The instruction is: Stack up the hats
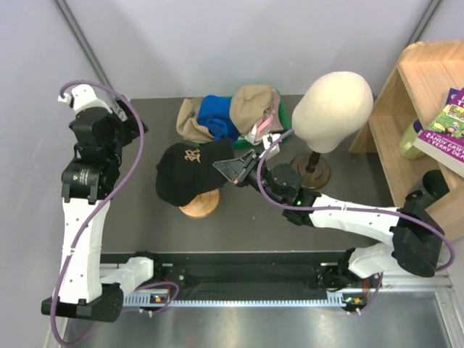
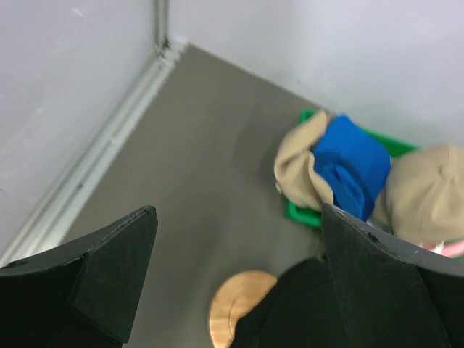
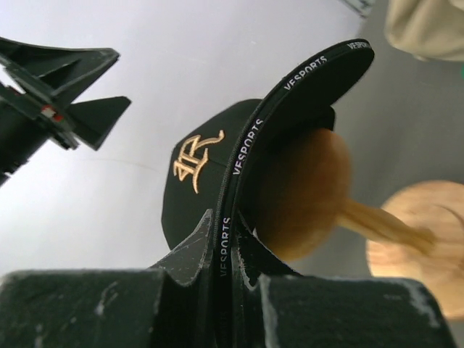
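A black cap [image 1: 185, 170] with a gold logo is held tilted over the round wooden knob stand [image 1: 199, 204]. My right gripper [image 1: 235, 167] is shut on its brim; in the right wrist view the brim edge [image 3: 250, 138] runs between the fingers and the knob [image 3: 304, 196] sits under the crown. A tan hat [image 1: 190, 119], a blue hat [image 1: 217, 119] and a khaki-brown hat [image 1: 254, 105] lie piled behind it, with pink and white fabric [image 1: 264, 129] showing under them. My left gripper [image 1: 129, 119] is open and empty, raised at the left; its view shows the black cap [image 2: 304, 312] below.
The pile lies in a green tray [image 1: 284, 116]. A cream mannequin head [image 1: 333, 109] on a dark stand is right of the pile. A wooden shelf [image 1: 420, 94] with books stands at the far right. Grey walls close the back and left.
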Controlling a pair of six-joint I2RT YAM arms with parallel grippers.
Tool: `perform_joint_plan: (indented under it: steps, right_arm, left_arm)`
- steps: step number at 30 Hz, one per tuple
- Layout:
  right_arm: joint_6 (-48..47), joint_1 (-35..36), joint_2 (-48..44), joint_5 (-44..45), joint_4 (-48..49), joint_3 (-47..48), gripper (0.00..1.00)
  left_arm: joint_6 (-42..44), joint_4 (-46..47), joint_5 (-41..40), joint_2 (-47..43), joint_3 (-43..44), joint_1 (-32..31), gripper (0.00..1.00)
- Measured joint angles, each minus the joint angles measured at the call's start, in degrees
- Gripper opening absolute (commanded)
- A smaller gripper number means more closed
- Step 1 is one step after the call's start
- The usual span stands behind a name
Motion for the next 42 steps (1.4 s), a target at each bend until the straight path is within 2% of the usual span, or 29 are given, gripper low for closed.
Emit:
perform_joint_plan:
  steps: [8, 15, 21, 23, 27, 29, 32, 33, 36, 42]
  right_arm:
    - [1.11, -1.88, -1.27, 0.28, 0.44, -6.93, 0.00]
    - [1.09, -2.99, -1.11, 0.68, 0.57, -7.43, 0.00]
    - [2.32, -3.80, -0.70, 2.51, 0.74, -8.76, 0.02]
    - [2.58, -3.80, -0.24, 2.69, 0.74, -8.76, 0.07]
    - [2.60, -3.82, 0.48, 2.93, 0.31, -8.76, 0.26]
    - [2.38, -3.87, 0.55, 3.21, -1.01, -8.76, 0.32]
    - [1.90, -4.00, 0.55, 3.54, -3.15, -9.64, 0.54]
    - [1.42, -4.07, 0.52, 3.67, -3.91, -10.29, 0.70]
    - [-0.48, -4.11, 0.50, 3.69, -6.45, -11.82, 0.86]
    - [-3.56, -4.11, -0.13, 3.41, -8.79, -12.02, 0.92]
  left_arm:
    - [-0.35, 0.92, 8.17, -0.20, -6.78, 0.00, 0.99]
    - [0.26, 2.25, 12.72, -0.92, -9.97, 0.00, 0.99]
    - [-1.27, 4.07, 21.97, -4.94, -18.18, 0.00, 0.99]
    - [-2.43, 4.35, 24.83, -6.27, -21.44, 0.00, 0.99]
    - [-4.92, 5.16, 28.81, -8.48, -26.51, 0.00, 0.99]
    - [-5.88, 5.49, 29.81, -9.29, -27.82, 0.00, 0.99]
    - [-6.75, 6.58, 30.75, -10.27, -29.07, 0.00, 0.99]
    - [-6.99, 7.10, 31.04, -10.60, -29.55, 0.00, 0.99]
    - [-7.67, 7.85, 31.45, -10.95, -30.82, 0.00, 0.99]
    - [-8.09, 8.70, 31.47, -10.93, -32.22, 0.00, 0.99]
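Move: The right hand already pinches the black cap by its brim; the round top of the small wooden stand lies roughly 12 cm to its left, 3 cm farther out and 9 cm below. From that hand, the green tray of caps is about 25 cm ahead, 2 cm right and 26 below, and the cream mannequin head some 11 cm ahead, 23 right and 5 above. The empty left hand has the cap some 12 cm to its right, 4 cm back and 15 below, with the wooden stand's top 13 cm right, 3 back and 20 below. The right hand draws the pinched brim down about 7 cm, easing rightward and a little forward to bring the cap over the wooden stand's top, then opens nearly fully, lets go and sinks as far again, fingers tipping some 20 degrees down. Meanwhile the left hand, wide open throughout, comes down about 15 cm and 10 cm rightward to the cap's strap side, slightly back at the end, swinging clockwise and dipping its fingers; its contact with the cap can't be made out. ##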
